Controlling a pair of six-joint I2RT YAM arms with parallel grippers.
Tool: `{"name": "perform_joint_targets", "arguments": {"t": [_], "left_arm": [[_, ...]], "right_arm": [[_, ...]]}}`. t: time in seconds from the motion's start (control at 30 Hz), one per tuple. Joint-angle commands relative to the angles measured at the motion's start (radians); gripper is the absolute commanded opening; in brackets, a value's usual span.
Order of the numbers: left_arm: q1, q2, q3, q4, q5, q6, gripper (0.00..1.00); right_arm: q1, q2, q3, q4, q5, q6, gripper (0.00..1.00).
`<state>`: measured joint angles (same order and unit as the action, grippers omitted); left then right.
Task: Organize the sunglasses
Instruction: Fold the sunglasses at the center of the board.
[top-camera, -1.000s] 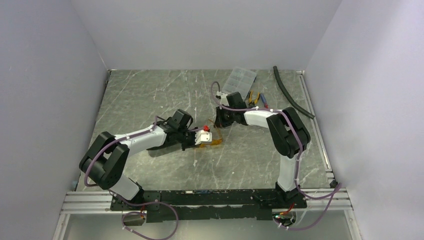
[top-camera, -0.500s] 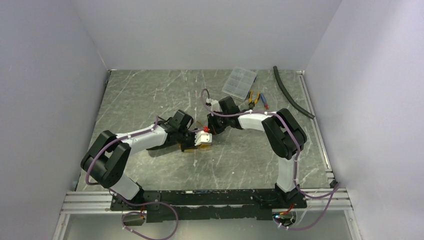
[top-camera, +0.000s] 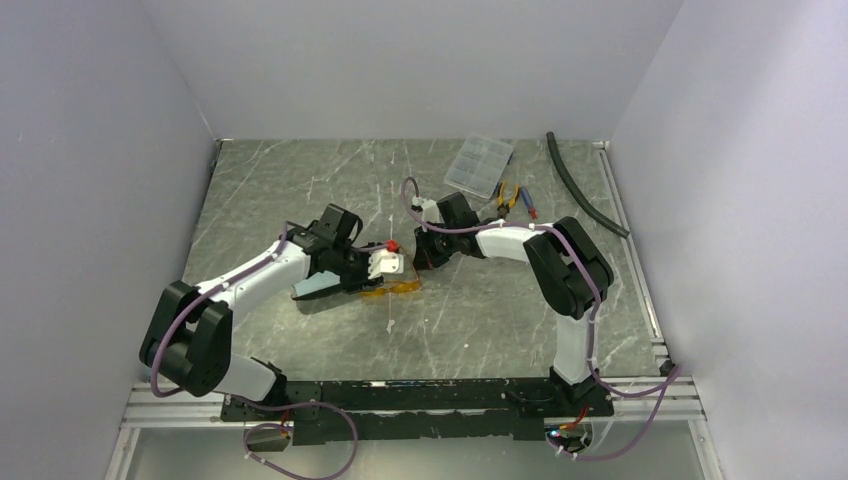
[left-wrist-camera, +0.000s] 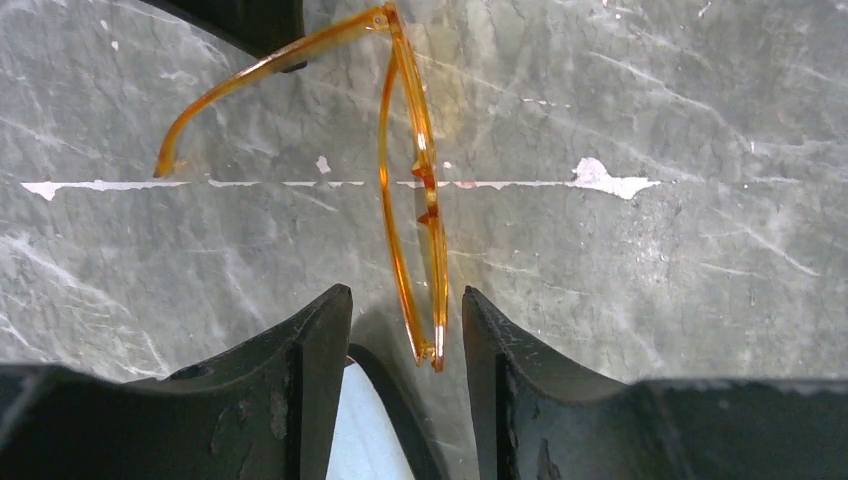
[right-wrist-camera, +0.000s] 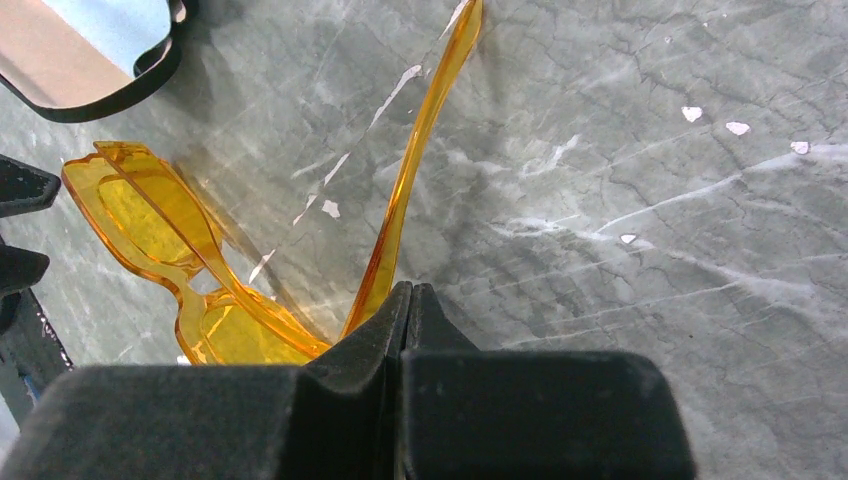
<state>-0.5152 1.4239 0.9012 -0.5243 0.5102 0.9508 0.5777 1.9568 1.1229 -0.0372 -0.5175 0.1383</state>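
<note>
The orange sunglasses (top-camera: 396, 289) lie on the grey marble table between the two arms. In the left wrist view the sunglasses (left-wrist-camera: 412, 180) are edge-on, with one arm (left-wrist-camera: 250, 75) spread out to the left. My left gripper (left-wrist-camera: 405, 295) is open, and the near end of the frame lies in the gap without touching either finger. My right gripper (right-wrist-camera: 408, 288) is shut with nothing between the jaws. Its tip sits against the table beside the other orange arm (right-wrist-camera: 420, 140), which runs past its left finger. The lenses (right-wrist-camera: 160, 225) lie to its left.
The tan-and-black glasses case (right-wrist-camera: 70, 45) lies open by the left gripper, its pale lining (left-wrist-camera: 365, 430) showing between the left fingers. At the back right are a clear compartment box (top-camera: 478, 165), orange-handled pliers (top-camera: 508, 196) and a black hose (top-camera: 585, 185).
My left arm has drawn back to the left, and the sunglasses lie further left with it. My right gripper has moved left and down to the glasses' arm.
</note>
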Motion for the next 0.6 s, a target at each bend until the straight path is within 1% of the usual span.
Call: {"name": "perform_joint_targets", "arguments": {"t": [0.0, 0.13, 0.27, 0.4, 0.47, 0.57], "left_arm": [[0.008, -0.006, 0.001, -0.052, 0.032, 0.067, 0.5], [0.011, 0.024, 0.003, -0.047, 0.051, 0.06, 0.45], [0.011, 0.064, 0.015, -0.063, 0.089, 0.04, 0.37], [0.009, 0.082, 0.002, -0.052, 0.087, 0.036, 0.35], [0.009, 0.083, -0.007, -0.04, 0.074, 0.03, 0.3], [0.009, 0.082, -0.011, -0.032, 0.068, 0.025, 0.2]], "right_arm": [[-0.006, -0.002, 0.017, -0.028, 0.045, -0.027, 0.0], [-0.005, -0.004, 0.012, -0.021, 0.043, -0.025, 0.0], [-0.006, -0.006, 0.008, -0.021, 0.046, -0.026, 0.0], [-0.006, -0.006, 0.005, -0.015, 0.041, -0.026, 0.0], [-0.006, -0.004, 0.007, -0.014, 0.036, -0.025, 0.0], [-0.006, 0.0, 0.004, -0.005, 0.025, -0.022, 0.0]]}}
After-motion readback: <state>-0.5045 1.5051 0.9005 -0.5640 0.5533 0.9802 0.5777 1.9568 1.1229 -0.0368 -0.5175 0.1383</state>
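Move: The sunglasses' upright front has its middle some 4 cm right of the left hand, 1 cm back and 5 cm below; its left end, temple already folded, lies nearly under the fingers. The half-folded right temple is centred about 4 cm ahead and 8 cm right of the left hand, and the open case about 9 cm left and 1 cm ahead. From the right hand, that temple is centred 2 cm left and 1 cm ahead; the front's middle lies 6 cm left and 4 cm back, at about its height. Lower the left gripper about 2.5 cm over the left part of the sunglasses' front, easing back roughly 1 cm so the frame comes between the fingertips, and narrow the half-open fingers to about a quarter open without shutting them. Keep the right gripper still and shut, its tip resting against the outside of the right temple near the hinge. ##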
